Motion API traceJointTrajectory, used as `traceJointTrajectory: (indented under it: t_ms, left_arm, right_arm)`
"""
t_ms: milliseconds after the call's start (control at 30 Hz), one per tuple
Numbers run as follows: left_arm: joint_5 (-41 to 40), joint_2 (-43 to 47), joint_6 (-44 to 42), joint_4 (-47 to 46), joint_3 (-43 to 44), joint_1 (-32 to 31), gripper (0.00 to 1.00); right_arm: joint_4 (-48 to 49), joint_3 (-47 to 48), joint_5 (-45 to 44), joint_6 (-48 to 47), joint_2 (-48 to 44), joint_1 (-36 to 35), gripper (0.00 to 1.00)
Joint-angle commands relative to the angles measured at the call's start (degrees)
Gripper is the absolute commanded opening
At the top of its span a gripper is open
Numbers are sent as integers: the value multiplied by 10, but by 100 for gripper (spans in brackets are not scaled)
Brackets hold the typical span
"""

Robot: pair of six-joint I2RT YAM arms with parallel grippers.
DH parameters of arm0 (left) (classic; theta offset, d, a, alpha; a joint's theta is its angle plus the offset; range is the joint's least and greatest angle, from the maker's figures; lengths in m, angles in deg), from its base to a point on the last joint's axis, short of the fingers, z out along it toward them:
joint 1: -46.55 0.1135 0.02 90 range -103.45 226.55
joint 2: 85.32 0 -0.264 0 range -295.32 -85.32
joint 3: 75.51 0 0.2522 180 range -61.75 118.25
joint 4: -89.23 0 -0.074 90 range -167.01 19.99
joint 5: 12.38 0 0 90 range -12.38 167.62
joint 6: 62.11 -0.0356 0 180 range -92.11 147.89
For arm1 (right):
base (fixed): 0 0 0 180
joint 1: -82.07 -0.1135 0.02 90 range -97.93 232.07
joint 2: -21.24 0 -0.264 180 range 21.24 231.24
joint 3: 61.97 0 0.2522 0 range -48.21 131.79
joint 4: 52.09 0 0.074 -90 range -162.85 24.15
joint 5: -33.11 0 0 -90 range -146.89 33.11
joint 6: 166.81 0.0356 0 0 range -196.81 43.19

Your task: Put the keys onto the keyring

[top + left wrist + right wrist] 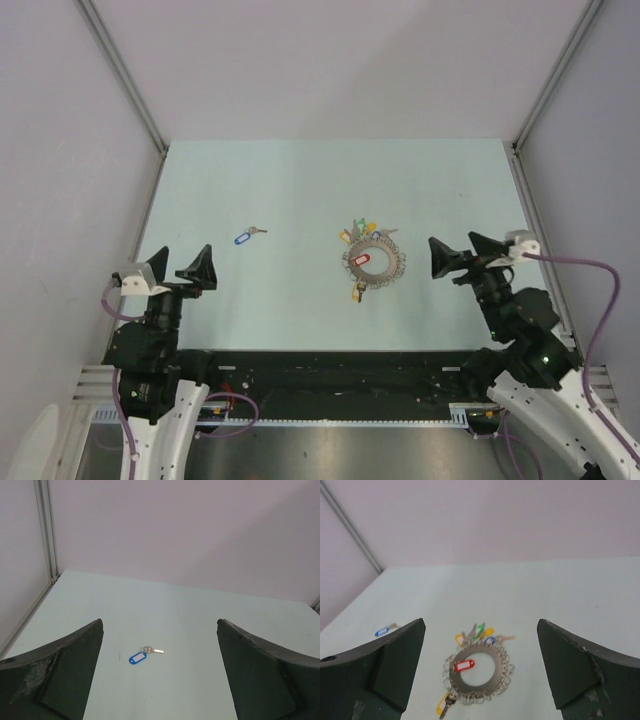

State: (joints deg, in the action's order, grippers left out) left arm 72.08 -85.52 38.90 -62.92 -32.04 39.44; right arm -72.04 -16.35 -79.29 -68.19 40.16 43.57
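A small silver key with a blue tag (pixel 245 236) lies alone on the pale table, left of the middle; it shows ahead of my left gripper (pixel 145 653) and far left in the right wrist view (pixel 382 630). The grey keyring (pixel 395 264) lies flat right of the middle, fringed with small rings and green, yellow, blue and red tags (pixel 500 668). A yellow-tagged key (pixel 441 706) lies against its near-left edge (pixel 358 292). My left gripper (pixel 183 258) hangs open and empty near the front left (pixel 160 625). My right gripper (pixel 455 243) is open and empty, right of the keyring (pixel 481 622).
Pale walls with metal corner posts (pixel 125 75) enclose the table on three sides. A black rail (pixel 330 365) runs along the near edge between the two arm bases.
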Motion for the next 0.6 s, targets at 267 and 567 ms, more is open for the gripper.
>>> traceJointTrajectory:
  t_ms: [267, 567]
  left_arm:
    - [6, 57, -3, -5, 8, 3, 100]
    - [3, 44, -5, 5, 12, 3, 100]
  right_arm:
    - [-187, 102, -106, -134, -136, 1, 100]
    - [-184, 69, -78, -134, -131, 24, 100]
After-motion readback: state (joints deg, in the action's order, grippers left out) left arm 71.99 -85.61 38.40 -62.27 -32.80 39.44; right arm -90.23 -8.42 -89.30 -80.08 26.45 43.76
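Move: The keyring lies flat, about 13 cm ahead of the empty right hand, 12 cm to its left and some 27 cm below. On its far rim is the cluster of coloured tags, 22 cm ahead and 14 cm left of the hand. The dark key with a yellow tag is at its near rim, roughly 5 cm ahead and 15 cm left. From the idle left hand the keyring is about 16 cm ahead and 39 cm to the right. The keyring is left untouched on the table as the right hand draws farther off, going about 8 cm to the right and 5 cm back. The hand first rises some 5 cm, then sinks about half of that while slowing. The wrist turns clockwise by around 10 degrees and rolls slightly, left side down; the fingers stay wide open and empty. ##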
